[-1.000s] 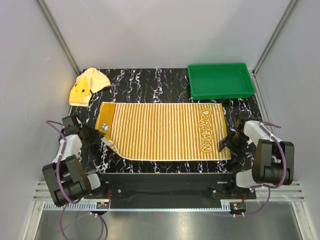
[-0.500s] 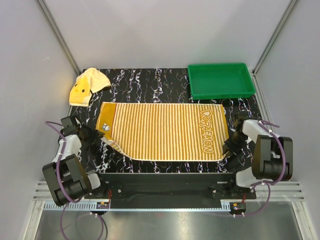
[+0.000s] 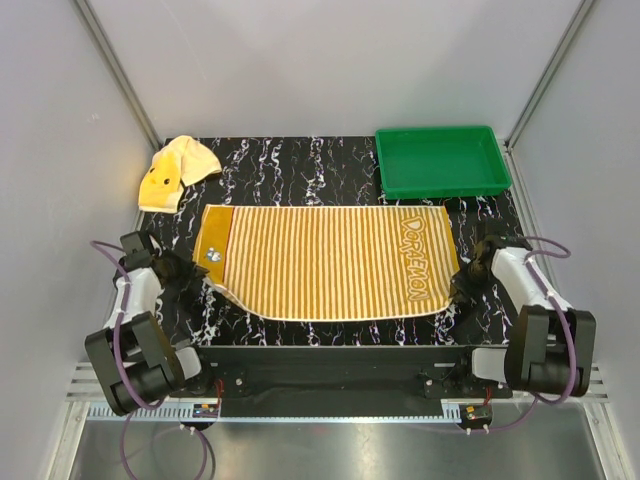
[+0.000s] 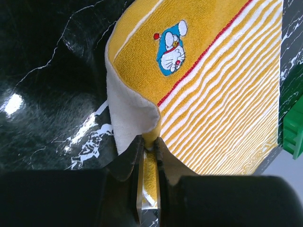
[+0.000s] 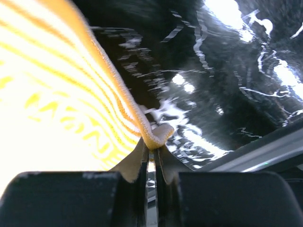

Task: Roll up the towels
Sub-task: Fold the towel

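Note:
The long orange-and-cream striped towel [image 3: 325, 262] lies spread across the black marbled table [image 3: 300, 165], its lettering at the right end. My left gripper [image 3: 197, 281] is shut on the towel's near-left corner [image 4: 142, 127], which curls up showing a cream underside beside a small cartoon patch [image 4: 171, 47]. At the near-right corner, my right gripper [image 3: 462, 293] is shut on the towel's hem [image 5: 158, 135], which folds over the fingertips. The plain yellow towel [image 3: 175, 170] sits crumpled at the back left, away from both grippers.
A green plastic tray [image 3: 442, 160] stands at the back right corner of the table. Grey walls and metal frame posts close in the sides. A black rail runs along the near table edge [image 3: 330, 355].
My right gripper has moved in to the towel's near-right corner and closed on it, lifting that corner slightly. The left gripper has kept its hold on the left corner.

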`<state>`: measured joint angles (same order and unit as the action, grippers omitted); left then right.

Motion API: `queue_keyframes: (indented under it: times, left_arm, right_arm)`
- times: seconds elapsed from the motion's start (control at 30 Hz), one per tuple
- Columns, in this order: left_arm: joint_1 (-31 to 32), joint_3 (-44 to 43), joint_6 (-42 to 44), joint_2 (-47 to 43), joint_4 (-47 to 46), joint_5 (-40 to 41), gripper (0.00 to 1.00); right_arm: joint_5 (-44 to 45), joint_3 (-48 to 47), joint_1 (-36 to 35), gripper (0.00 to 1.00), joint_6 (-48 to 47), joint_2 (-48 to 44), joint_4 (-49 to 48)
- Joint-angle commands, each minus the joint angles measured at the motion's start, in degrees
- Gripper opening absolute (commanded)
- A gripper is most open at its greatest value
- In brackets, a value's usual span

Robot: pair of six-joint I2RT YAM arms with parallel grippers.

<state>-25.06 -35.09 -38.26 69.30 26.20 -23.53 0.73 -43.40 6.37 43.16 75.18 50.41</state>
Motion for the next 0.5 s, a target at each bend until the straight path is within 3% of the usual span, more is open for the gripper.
queue_keyframes:
  times: [0.0, 0.23, 0.47]
  left_arm:
    - [-0.3, -4.3, 3.5, -4.3, 4.5, 1.7, 0.00]
    - [-0.3, -7.5, 4.9, -8.9, 11.2, 4.3, 0.00]
    - [-0.3, -12.2, 4.1, -5.6, 11.9, 5.0, 0.00]
  right_arm:
    - [-1.9, -3.7, -0.1, 0.10, -0.4, -5.2, 0.5]
    - [-5.4, -6.3, -0.1, 0.11, -2.2, -7.2, -1.6]
    - [-6.1, -14.1, -0.1, 0.09, -4.8, -2.2, -4.4]
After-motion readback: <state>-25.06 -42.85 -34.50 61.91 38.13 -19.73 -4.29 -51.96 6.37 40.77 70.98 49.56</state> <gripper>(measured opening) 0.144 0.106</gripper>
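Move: The towel's two near corners are already pinched, one in each hand, and slightly raised. Its far-left corner lies about 16 cm ahead of the left hand, 1 cm to its right; the far-right corner about 20 cm ahead of the right hand, 3 cm to its left; both lie some 3–5 cm below. The yellow cloth is roughly 24 cm ahead of the left hand and 6 cm left; the green bin about 32 cm ahead of the right hand and 3 cm left. The towel's near edge is lifted by its corners, both grips kept shut. The right hand, already rising, climbs about 6 cm and comes forward some 5 cm towards the far-right corner, its fingertips swinging forward nearly 15 degrees. The left hand goes almost straight up, about 5 cm, slowing at the end and rolling slightly. ##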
